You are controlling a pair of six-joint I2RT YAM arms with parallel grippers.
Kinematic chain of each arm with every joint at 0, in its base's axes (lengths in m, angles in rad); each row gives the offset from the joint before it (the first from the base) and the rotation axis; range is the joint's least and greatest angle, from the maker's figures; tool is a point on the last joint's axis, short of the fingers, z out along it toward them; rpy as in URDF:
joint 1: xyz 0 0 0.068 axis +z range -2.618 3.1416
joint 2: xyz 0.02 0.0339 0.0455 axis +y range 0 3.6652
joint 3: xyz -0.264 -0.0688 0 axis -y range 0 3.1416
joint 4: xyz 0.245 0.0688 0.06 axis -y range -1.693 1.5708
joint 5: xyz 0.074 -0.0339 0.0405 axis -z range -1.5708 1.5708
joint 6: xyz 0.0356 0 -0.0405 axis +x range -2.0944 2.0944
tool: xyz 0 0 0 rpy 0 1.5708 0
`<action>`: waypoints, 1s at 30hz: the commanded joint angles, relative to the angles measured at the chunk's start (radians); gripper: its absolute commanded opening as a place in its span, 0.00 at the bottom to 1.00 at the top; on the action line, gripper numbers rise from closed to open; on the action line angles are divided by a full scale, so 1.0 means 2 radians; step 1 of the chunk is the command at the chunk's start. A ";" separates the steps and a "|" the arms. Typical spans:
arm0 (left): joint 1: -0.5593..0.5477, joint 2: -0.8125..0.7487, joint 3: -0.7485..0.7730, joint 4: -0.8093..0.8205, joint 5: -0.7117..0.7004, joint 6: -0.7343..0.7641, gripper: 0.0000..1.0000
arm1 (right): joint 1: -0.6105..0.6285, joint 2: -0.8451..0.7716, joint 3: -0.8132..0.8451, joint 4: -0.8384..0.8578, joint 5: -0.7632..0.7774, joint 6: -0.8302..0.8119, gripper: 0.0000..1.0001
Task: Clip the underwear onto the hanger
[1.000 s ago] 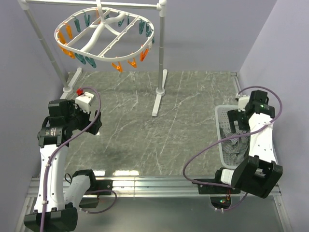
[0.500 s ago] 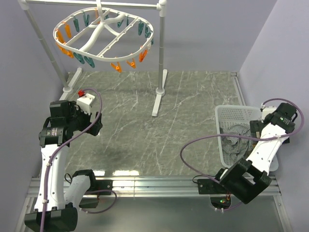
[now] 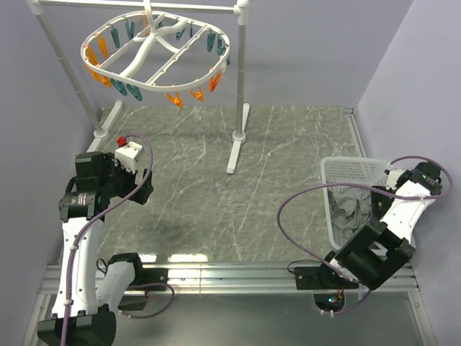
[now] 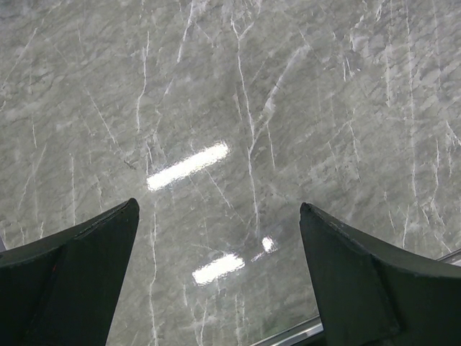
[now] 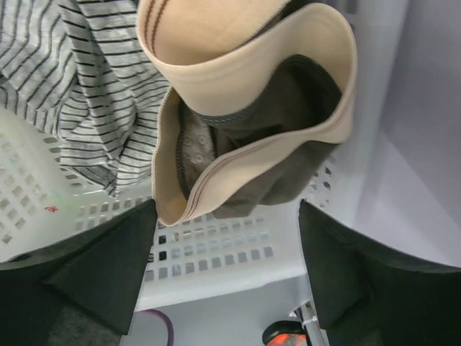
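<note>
The underwear (image 5: 245, 137), dark olive cloth with a beige waistband, lies bunched in the white basket (image 5: 216, 252). My right gripper (image 5: 227, 209) is open just short of it, a finger on either side of the waistband's lower fold, nothing pinched. In the top view that gripper (image 3: 376, 204) dips into the basket (image 3: 346, 173) from its right side and hides the underwear. The hanger (image 3: 155, 54), a white oval ring with orange and teal clothespins (image 3: 175, 99), hangs at the far left. My left gripper (image 4: 217, 207) is open over bare marble, seen at the left (image 3: 140, 184).
A grey striped cloth (image 5: 86, 86) lies beside the underwear in the basket, also seen from above (image 3: 349, 213). The white pole stand (image 3: 238, 108) that carries the hanger has a foot near the table's middle. Walls close in on both sides.
My right wrist has shifted a little toward the basket's right side, and the gripper now points down into the basket. The left arm has hardly moved.
</note>
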 commanded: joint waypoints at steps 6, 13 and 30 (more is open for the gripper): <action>-0.001 -0.007 -0.002 0.025 0.009 -0.001 0.99 | -0.014 0.023 0.001 -0.010 -0.022 0.009 0.51; -0.002 -0.008 0.001 0.026 0.007 -0.001 0.99 | -0.044 0.021 0.037 -0.022 -0.016 -0.002 0.00; -0.002 0.000 0.023 0.022 0.017 -0.003 0.99 | -0.065 0.000 0.363 -0.200 -0.156 0.001 0.00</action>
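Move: The beige-and-dark underwear lies just below the open right fingers, its middle about 4 cm ahead, 1 cm to the right and 5 cm down. The striped cloth is some 9 cm to that hand's left and 4 cm ahead, about 6 cm lower. The basket holding both centres around 5 cm left and 3 cm ahead. From the left hand, the underwear is roughly 80 cm to the right, 5 cm back and 15 cm down. The right hand sinks about 1.5 cm, pinches the underwear's near waistband edge and lifts it some 17 cm. ##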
